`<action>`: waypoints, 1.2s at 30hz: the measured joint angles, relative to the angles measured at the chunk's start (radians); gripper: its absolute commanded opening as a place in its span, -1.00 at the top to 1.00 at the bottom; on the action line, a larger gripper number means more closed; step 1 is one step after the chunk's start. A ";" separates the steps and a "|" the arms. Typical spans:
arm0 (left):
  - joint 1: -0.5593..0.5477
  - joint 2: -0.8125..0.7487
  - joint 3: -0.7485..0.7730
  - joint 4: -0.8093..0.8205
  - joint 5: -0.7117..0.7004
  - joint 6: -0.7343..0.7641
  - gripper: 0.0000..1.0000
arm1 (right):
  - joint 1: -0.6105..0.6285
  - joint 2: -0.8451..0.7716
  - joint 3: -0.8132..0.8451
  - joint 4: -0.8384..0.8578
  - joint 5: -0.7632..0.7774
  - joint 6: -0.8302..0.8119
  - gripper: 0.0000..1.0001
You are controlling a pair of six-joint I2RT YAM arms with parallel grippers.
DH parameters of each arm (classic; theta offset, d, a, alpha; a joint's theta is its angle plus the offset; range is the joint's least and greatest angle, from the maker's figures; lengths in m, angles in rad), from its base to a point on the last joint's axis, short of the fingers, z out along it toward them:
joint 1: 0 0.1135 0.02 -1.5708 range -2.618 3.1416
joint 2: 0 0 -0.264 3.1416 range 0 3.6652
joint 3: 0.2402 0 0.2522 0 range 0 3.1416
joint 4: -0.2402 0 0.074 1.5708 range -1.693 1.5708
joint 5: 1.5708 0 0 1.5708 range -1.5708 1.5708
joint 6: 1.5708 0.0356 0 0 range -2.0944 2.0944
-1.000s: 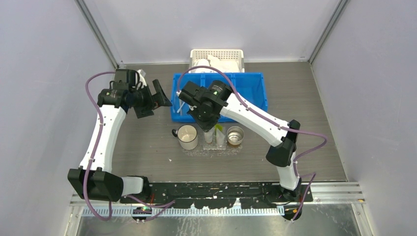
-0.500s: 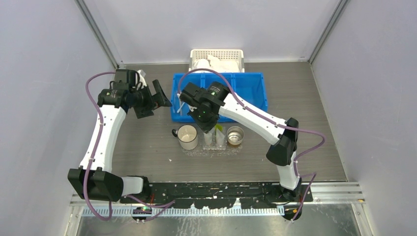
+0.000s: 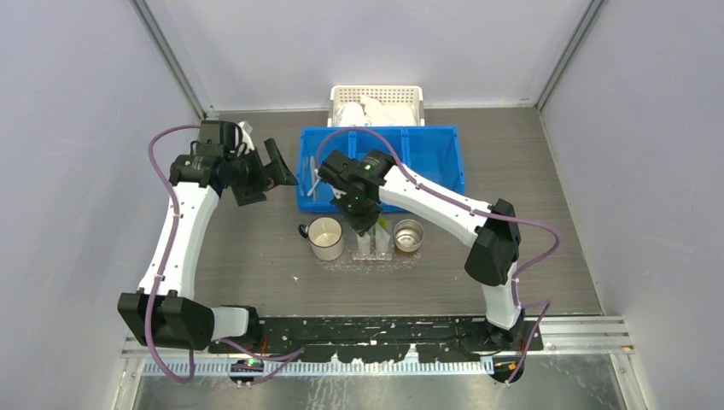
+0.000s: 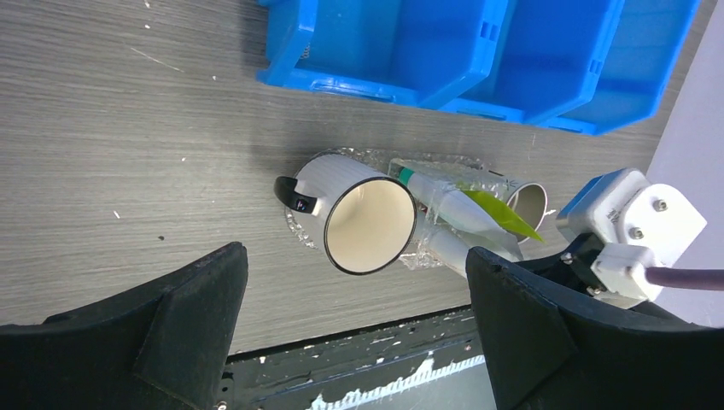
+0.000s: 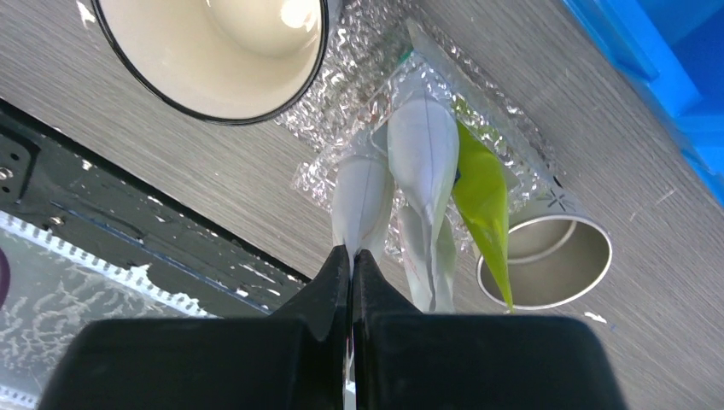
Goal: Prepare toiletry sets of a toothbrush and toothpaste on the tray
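Note:
A clear, crinkly tray [image 3: 369,266] lies on the table before the arms, seen again as the tray [image 5: 348,102] and the tray [image 4: 298,229]. My right gripper [image 5: 352,254] hangs right over it, shut on the flat end of a white toothpaste tube [image 5: 362,201]. Beside that tube stand another white tube [image 5: 424,154] and a green one [image 5: 482,192], grouped in the middle of the tray [image 3: 374,239]. Slim white sticks, apparently toothbrushes [image 3: 313,184], lie in the blue bin's left compartment. My left gripper [image 3: 275,173] hovers open and empty left of the bin, its fingers [image 4: 196,299] wide apart.
A white mug [image 3: 325,237] stands on the tray's left end and a metal cup [image 3: 409,237] on its right. The blue three-compartment bin [image 3: 444,162] sits behind them, with a white perforated basket [image 3: 377,101] at the back wall. Walls close in on both sides.
My right gripper has come nearer and lower over the tray's middle with the white tube in it. The left arm has not moved.

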 measured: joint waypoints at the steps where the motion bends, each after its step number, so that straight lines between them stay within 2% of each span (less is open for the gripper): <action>1: 0.000 0.000 0.000 0.000 -0.002 0.000 -0.99 | -0.004 -0.001 -0.014 0.012 -0.003 0.000 0.93; 4: 0.000 0.000 0.000 0.000 -0.003 0.000 -1.00 | -0.014 -0.017 -0.039 0.042 -0.018 0.000 0.83; 8: 0.000 0.000 0.000 0.000 -0.005 0.000 -1.00 | -0.019 -0.030 -0.058 0.060 -0.026 0.002 0.46; 10: 0.000 0.000 0.000 0.000 -0.007 0.000 -1.00 | -0.019 -0.030 -0.062 0.067 -0.025 0.000 0.20; 14: 0.000 0.000 0.000 0.000 -0.010 0.000 -0.99 | -0.019 -0.032 -0.060 0.068 -0.024 0.001 -0.15; 20: 0.000 0.014 0.002 0.023 0.012 -0.006 -1.00 | -0.019 -0.049 0.001 0.051 -0.021 -0.003 -0.20; 23: 0.000 0.073 0.042 0.031 0.029 -0.009 -0.97 | -0.021 -0.112 0.025 0.067 -0.010 0.002 -0.22; 27: -0.002 0.194 0.158 0.046 0.020 -0.008 -0.74 | -0.035 -0.274 0.021 0.126 0.008 0.009 -0.23; 30: -0.024 0.289 0.262 0.051 -0.022 0.000 -0.50 | -0.072 -0.425 0.012 0.185 0.029 0.009 -0.20; 36: -0.178 0.521 0.489 0.048 -0.185 0.065 -0.31 | -0.153 -0.568 -0.044 0.261 0.067 0.004 -0.13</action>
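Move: Just below the right hand, its shut fingers hold a white toothpaste tube by the upper end, the tube's middle about 5 cm down, already in the clear holder. The mug is some 9 cm left and 1 cm ahead, the steel cup about 11 cm right and 1 cm ahead, the green pack roughly 3 cm ahead and 3 cm right. From the empty left hand, the toothbrushes lie about 13 cm ahead, 7 cm right and 19 cm below; the mug about 6 cm back and 10 cm right. Opening to just over half, the right fingers let go of the white tube; the hand then climbs fast, about 22 cm, away from the holder, drifting right while its fingers tilt up some 45 degrees to point forward-left. Late on, the left hand sets off forward over the tray towards the toothbrushes, about 13 cm, bearing right and dipping slightly at the end as its wide-open fingers narrow by a third. ##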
